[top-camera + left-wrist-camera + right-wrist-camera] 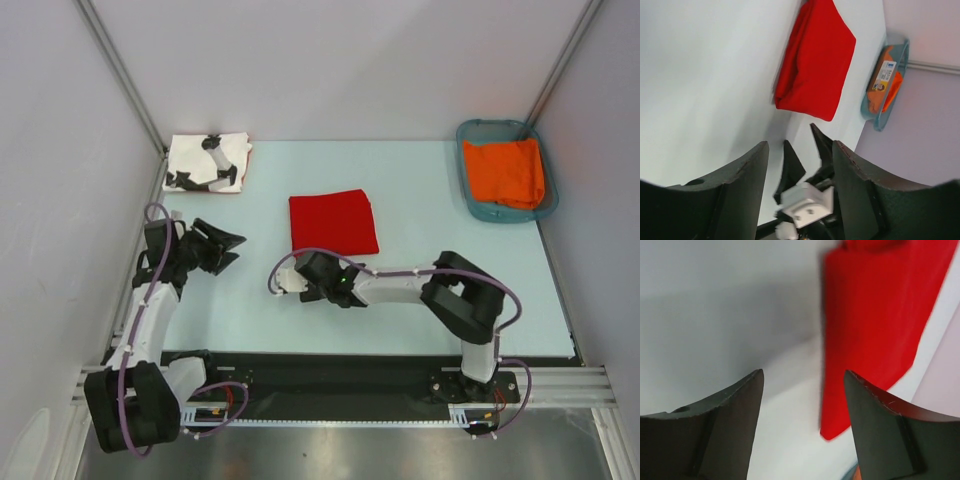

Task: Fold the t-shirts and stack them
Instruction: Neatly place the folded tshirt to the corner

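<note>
A plain red t-shirt (333,222) lies folded in a flat square at the table's middle; it also shows as the red t-shirt (815,60) (875,315) in both wrist views. A white t-shirt with black shapes (208,163) lies folded at the back left corner. My left gripper (232,250) (800,150) hovers open and empty to the left of the red shirt, apart from it. My right gripper (305,263) (803,375) stands open and empty just off the red shirt's near left corner. The right gripper's fingers (790,167) show in the left wrist view.
A teal basket (470,195) (900,60) stands at the back right with an orange cloth (505,172) (892,85) in it. Grey walls close off the table's left, right and back. The arm bases sit along the near edge.
</note>
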Controlling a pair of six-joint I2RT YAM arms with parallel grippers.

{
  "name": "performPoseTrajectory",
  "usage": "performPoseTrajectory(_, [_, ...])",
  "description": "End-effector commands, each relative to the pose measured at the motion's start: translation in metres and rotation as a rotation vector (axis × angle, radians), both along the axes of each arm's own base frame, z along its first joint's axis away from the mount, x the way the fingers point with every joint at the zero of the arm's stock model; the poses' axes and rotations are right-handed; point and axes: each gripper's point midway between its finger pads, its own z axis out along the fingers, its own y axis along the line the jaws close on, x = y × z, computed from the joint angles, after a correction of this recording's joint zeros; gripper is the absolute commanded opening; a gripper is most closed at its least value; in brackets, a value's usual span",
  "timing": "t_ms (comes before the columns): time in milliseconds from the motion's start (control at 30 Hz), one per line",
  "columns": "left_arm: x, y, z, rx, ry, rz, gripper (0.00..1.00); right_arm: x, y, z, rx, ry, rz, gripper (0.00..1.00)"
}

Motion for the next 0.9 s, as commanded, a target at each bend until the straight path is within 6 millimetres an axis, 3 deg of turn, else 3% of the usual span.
performPoseTrajectory(0, [0.007, 0.012, 0.009, -0.024, 0.022, 0.059, 0.60, 0.020, 0.037, 0.008, -0.033, -0.115, 0.093, 0.70])
performPoseTrajectory(233, [0.017, 0.020, 0.004, 0.014, 0.037, -0.029, 0.63, 0.034, 0.059, -0.004, -0.054, -0.139, 0.105, 0.66])
performPoseTrajectory(300, [0.019, 0.024, -0.004, 0.042, 0.067, -0.046, 0.63, 0.038, 0.064, -0.006, -0.055, -0.134, 0.110, 0.60])
performPoseTrajectory(467, [0.032, 0.019, 0.002, -0.034, -0.014, -0.120, 0.70, 0.041, 0.065, -0.018, -0.054, -0.102, 0.125, 0.49])
performPoseTrajectory(533, [0.037, 0.020, 0.002, -0.036, -0.031, -0.127, 0.75, 0.045, 0.065, -0.021, -0.056, -0.095, 0.127, 0.42])
performPoseTrajectory(667, [0.052, 0.020, 0.004, -0.038, -0.076, -0.160, 0.79, 0.056, 0.062, -0.014, -0.042, -0.107, 0.095, 0.19])
performPoseTrajectory(733, [0.058, 0.014, 0.008, -0.053, -0.110, -0.214, 0.88, 0.055, 0.057, -0.014, -0.057, -0.086, 0.091, 0.12])
performPoseTrajectory(767, [0.066, 0.011, 0.006, -0.057, -0.135, -0.238, 0.88, 0.055, 0.061, -0.007, -0.038, -0.081, 0.098, 0.01])
performPoseTrajectory(867, [0.076, -0.006, 0.001, -0.103, -0.151, -0.302, 0.89, 0.056, 0.061, 0.008, -0.001, -0.059, 0.103, 0.00])
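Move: The near-left corner of the folded red t-shirt lies about 5 cm ahead of the right hand, 6 cm to its left and 2 cm below; the shirt's middle is some 14 cm ahead and 3 cm to the right. The white t-shirt stands roughly 34 cm ahead and 27 cm left of the right hand. From the left hand, the red corner is about 6 cm ahead, 8 cm right and 12 cm down. Leftward and forward, about 6 and 5 cm, the right hand slides in with a slight sinking to the red t-shirt's near-left corner, most of the leftward part first, then eases forward while its fingers close and pinch the fabric. The left hand, empty, goes forward some 5 cm and a little down, turning about 10 degrees clockwise as its fingers open wide. ##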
